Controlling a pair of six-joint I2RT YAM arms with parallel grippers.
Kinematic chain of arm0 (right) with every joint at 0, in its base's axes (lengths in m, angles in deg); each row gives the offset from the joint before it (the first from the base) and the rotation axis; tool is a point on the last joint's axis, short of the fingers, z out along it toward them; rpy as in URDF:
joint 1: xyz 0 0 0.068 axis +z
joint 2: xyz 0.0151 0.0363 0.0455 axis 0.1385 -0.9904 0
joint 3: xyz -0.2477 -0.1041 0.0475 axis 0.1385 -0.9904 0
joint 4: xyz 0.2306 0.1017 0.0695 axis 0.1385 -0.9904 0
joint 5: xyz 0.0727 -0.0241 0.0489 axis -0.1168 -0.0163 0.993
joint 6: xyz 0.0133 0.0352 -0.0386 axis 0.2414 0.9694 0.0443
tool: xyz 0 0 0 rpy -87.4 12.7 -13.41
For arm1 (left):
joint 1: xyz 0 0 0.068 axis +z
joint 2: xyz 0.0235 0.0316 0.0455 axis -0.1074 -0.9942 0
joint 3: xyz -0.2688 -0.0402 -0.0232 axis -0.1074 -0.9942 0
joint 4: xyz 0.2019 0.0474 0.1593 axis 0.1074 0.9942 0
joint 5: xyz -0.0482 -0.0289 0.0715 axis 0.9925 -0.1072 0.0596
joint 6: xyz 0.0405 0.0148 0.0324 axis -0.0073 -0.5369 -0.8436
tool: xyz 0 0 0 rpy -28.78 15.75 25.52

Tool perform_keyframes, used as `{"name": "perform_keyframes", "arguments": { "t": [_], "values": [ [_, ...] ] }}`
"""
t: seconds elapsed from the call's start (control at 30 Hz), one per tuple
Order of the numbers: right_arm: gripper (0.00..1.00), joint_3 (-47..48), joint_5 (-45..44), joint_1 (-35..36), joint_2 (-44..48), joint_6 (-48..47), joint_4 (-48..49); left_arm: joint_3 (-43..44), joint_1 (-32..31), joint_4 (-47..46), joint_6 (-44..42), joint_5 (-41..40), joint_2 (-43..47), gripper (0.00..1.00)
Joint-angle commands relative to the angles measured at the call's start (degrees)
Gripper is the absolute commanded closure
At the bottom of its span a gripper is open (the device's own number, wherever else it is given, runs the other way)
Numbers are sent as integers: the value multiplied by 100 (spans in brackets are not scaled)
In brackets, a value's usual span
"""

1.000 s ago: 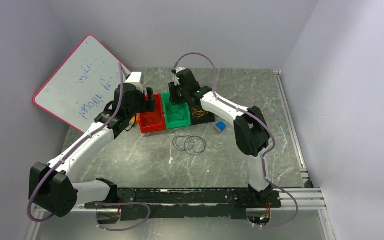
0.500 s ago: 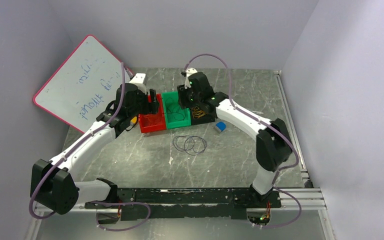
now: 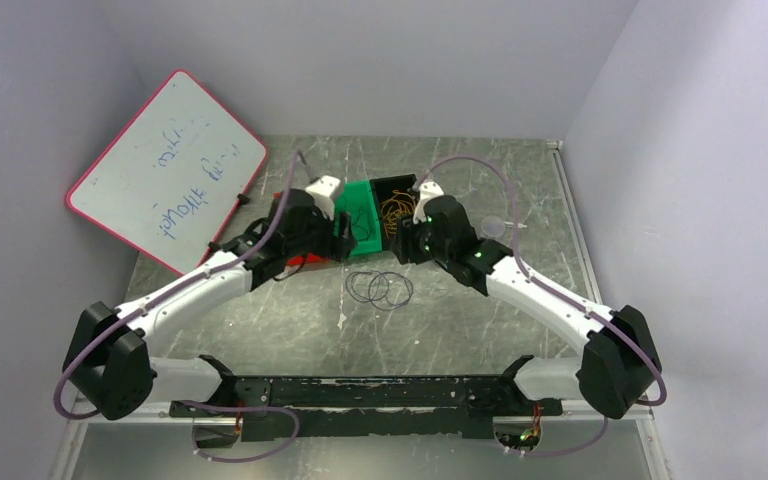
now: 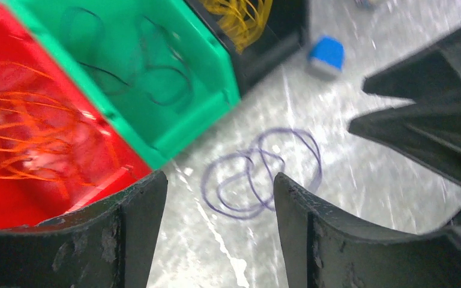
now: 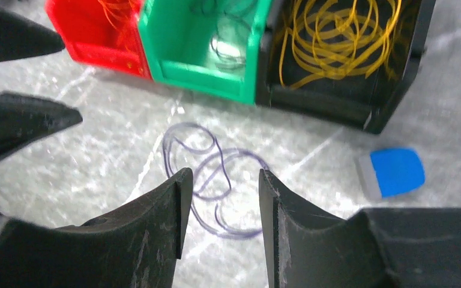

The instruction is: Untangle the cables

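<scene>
Dark purple cables (image 3: 380, 289) lie in overlapping loops on the marble table, in front of three bins. My left gripper (image 3: 343, 240) hovers just above their left side, open and empty; in its wrist view the loops (image 4: 238, 214) show between its fingers. My right gripper (image 3: 403, 245) hovers at their right, also open and empty, with the loops (image 5: 234, 234) showing in the gap between its fingers. Orange cables (image 4: 30, 126) fill the red bin (image 4: 66, 192). Dark cables (image 4: 156, 84) lie in the green bin (image 4: 186, 129), and yellow cables (image 5: 330, 36) in the black bin (image 5: 336, 108).
A blue eraser (image 5: 393, 172) lies on the table right of the purple loops, near the black bin. A pink-framed whiteboard (image 3: 165, 170) leans against the left wall. The two grippers face each other closely over the loops.
Both arms have swung back from above the bins toward the near side and are now by the purple loops. The right arm's elbow has moved far right.
</scene>
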Motion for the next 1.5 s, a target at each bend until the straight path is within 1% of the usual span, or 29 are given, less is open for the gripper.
{"name": "perform_keyframes", "arguments": {
  "t": [0.0,0.13,0.23,0.37,0.5,0.67,0.8,1.0,1.27,1.3,1.33,1.47],
  "values": [
    [52,-519,-23,-16,281,387,72,-408,-524,-392,-105,567,-229,30],
    [52,-759,-33,-16,373,509,111,-426,-679,-258,-350,711,-724,30],
    [52,-878,0,-14,445,611,218,-173,-681,34,-548,624,-1125,30],
    [53,-1067,-63,-12,587,871,422,50,-686,186,-833,396,-1486,30],
    [53,-1360,-541,-15,917,1386,442,241,-684,157,-1096,444,-1838,30],
    [53,-1923,-1225,-14,1814,1939,504,450,-688,71,-1151,661,-2198,29],
    [53,-2078,-1544,-16,2229,1921,377,534,-688,30,-1124,653,-2355,29],
    [52,-2010,-1769,-16,2270,1755,166,539,-684,-55,-1247,687,-2511,29],
    [52,-2019,-1620,-15,2225,1754,262,696,-683,-137,-1356,606,-2769,45],
    [52,-2037,-1623,-17,2228,1758,257,714,-684,-146,-1361,616,-2775,49],
    [52,-2046,-1627,-14,2247,1766,253,727,-682,-159,-1381,639,-2786,55],
    [52,-2114,-1667,-16,2323,1819,261,773,-681,-125,-1419,642,-2797,73]
  ]
}}
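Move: The purple cable coil on the table lies about 10 cm to the left hand's right, 4 cm nearer the base and some 17 cm below it. The green bin's middle is roughly 12 cm ahead of that hand and 6 cm right, with the red bin level with it at 5 cm left and the black bin 14 cm ahead, 15 cm right. From the right hand, the coil is about 3 cm left, 2 cm back and 15 cm down. The left hand drops some 15 cm towards the left part of the purple coil, drifting about 5 cm right and a little back; it plunges fast at first and then eases down, turning clockwise and tipping its fingers more steeply down by about 20 degrees, before they begin closing from wide to about a third open around a strand. The right hand, empty and half open, clears away from the coil, going about 7 cm right and 4 cm back with a dip and partial rise, turning clockwise some 20 degrees, then waits. ##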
